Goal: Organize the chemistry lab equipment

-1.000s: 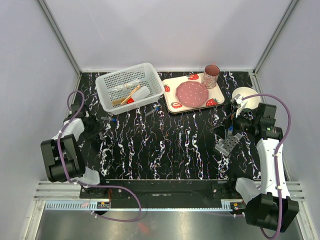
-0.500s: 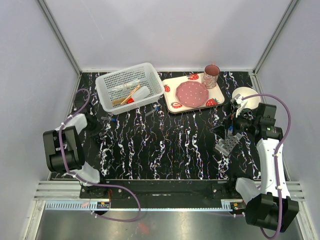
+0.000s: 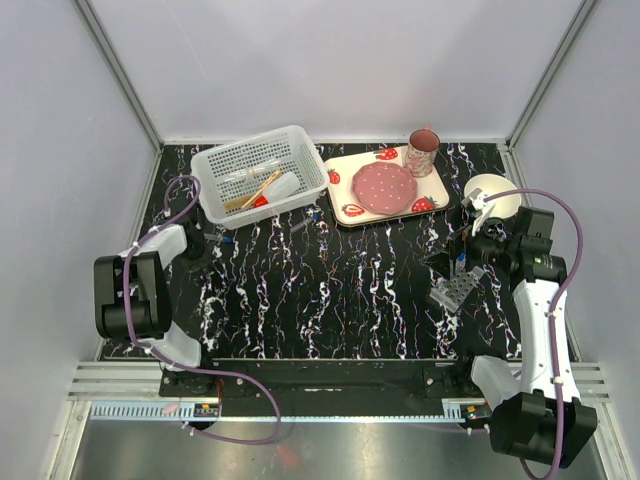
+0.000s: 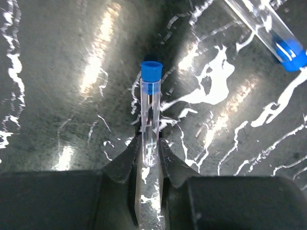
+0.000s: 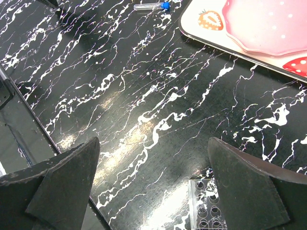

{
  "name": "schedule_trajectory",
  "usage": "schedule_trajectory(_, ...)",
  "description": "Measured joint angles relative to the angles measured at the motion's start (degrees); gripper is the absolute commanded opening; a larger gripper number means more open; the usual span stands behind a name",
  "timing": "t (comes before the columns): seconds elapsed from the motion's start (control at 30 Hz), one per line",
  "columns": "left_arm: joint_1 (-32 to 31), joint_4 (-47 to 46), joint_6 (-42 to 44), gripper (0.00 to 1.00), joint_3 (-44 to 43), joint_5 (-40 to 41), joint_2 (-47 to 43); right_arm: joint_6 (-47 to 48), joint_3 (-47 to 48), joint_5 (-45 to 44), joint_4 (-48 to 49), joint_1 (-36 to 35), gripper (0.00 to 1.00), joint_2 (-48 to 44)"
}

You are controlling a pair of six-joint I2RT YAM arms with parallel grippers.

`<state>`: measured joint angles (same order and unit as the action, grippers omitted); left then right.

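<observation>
My left gripper (image 4: 150, 149) is low on the black marbled table, at its left side (image 3: 204, 244). It is shut on the round bottom end of a clear blue-capped tube (image 4: 150, 112) that lies pointing away from it. A second blue-capped tube (image 4: 270, 29) lies just beyond, to the right. The white basket (image 3: 300, 152) holds a white squeeze bottle with a red cap (image 3: 277, 189), a wooden-handled tool (image 3: 257, 191) and clear tubes. My right gripper (image 3: 456, 258) stands open and empty (image 5: 153, 175) beside the clear grid tube rack (image 3: 456, 291) (image 5: 207, 211).
A strawberry-print tray (image 3: 345, 165) with a pink plate (image 3: 385, 187) and a mug (image 3: 423, 152) stands at the back, with its corner in the right wrist view (image 5: 211, 29). A round white bowl (image 3: 488, 190) sits at the right. Another tube (image 5: 151, 5) lies near the tray.
My left arm has swung further from the near edge, towards the basket, and its jaws have closed from wide apart onto the tube. The right arm has not moved.
</observation>
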<state>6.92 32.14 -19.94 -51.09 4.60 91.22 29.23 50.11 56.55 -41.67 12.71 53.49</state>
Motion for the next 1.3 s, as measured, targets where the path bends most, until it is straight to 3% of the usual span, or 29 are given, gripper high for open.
schedule_trajectory(0.13, -1.9, 0.0, -0.1, 0.09, 1.5, -2.5, -2.1, 0.4, 0.0, 0.0, 0.0, 0.0, 1.0, -0.5)
schedule_trajectory(0.27, -7.0, -1.0, -1.5, 0.09, 6.3, -7.7, -11.0, 0.8, 0.0, 0.1, 0.0, 0.0, 1.0, -0.5)
schedule_trajectory(0.57, -33.0, -14.1, -10.3, 0.09, 19.6, -17.6, -37.9, 3.1, -0.3, 3.7, -1.7, 0.0, 1.0, 0.2)
schedule_trajectory(0.7, -42.8, -22.9, -13.5, 0.09, 22.2, -18.3, -44.0, 6.2, 0.2, 6.8, -5.3, -0.2, 1.0, 2.6)
schedule_trajectory(0.8, -48.3, -28.7, -14.6, 0.09, 21.7, -18.0, -42.8, 11.0, 4.0, 6.9, -12.8, -2.2, 1.0, 7.3)
schedule_trajectory(1.0, -61.4, -34.9, -13.5, 0.09, 12.6, -15.5, -28.2, 18.7, 16.9, 5.4, -27.8, -9.9, 0.99, 15.4)
schedule_trajectory(1.13, -66.6, -39.3, -12.1, 0.09, 4.9, -14.0, -17.9, 18.0, 20.3, 3.8, -31.5, -12.6, 0.98, 15.9)
schedule_trajectory(1.3, -69.3, -45.9, -12.3, 0.09, 1.3, -14.1, -9.6, 12.9, 19.7, 0.9, -33.4, -14.8, 0.98, 15.8)
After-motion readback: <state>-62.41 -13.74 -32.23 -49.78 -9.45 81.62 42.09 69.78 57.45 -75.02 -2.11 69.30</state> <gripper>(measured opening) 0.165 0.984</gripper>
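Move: A blue-capped test tube is already pinched in the left fingers, still down at the tabletop. The right hand's open fingers, where it is being taken, are about 57 cm to the right, 4 cm back and 20 cm up. The tube rack is roughly 66 cm right and 5 cm back, at table height; another capped tube is 5 cm right and 7 cm ahead. From the right hand, the held tube is 57 cm left, 4 cm ahead, 20 cm below. The blue-capped tube is lifted off the table and carried right by the left arm, about 45 cm, rising some 17 cm and drawing back 13 cm. The left wrist swings the fingers from pointing down to pointing right, keeping their pinch. The wide-open right hand, after a short wait, eases about 5 cm left and back towards the tube, turning counter-clockwise and tipping down, without closing. ##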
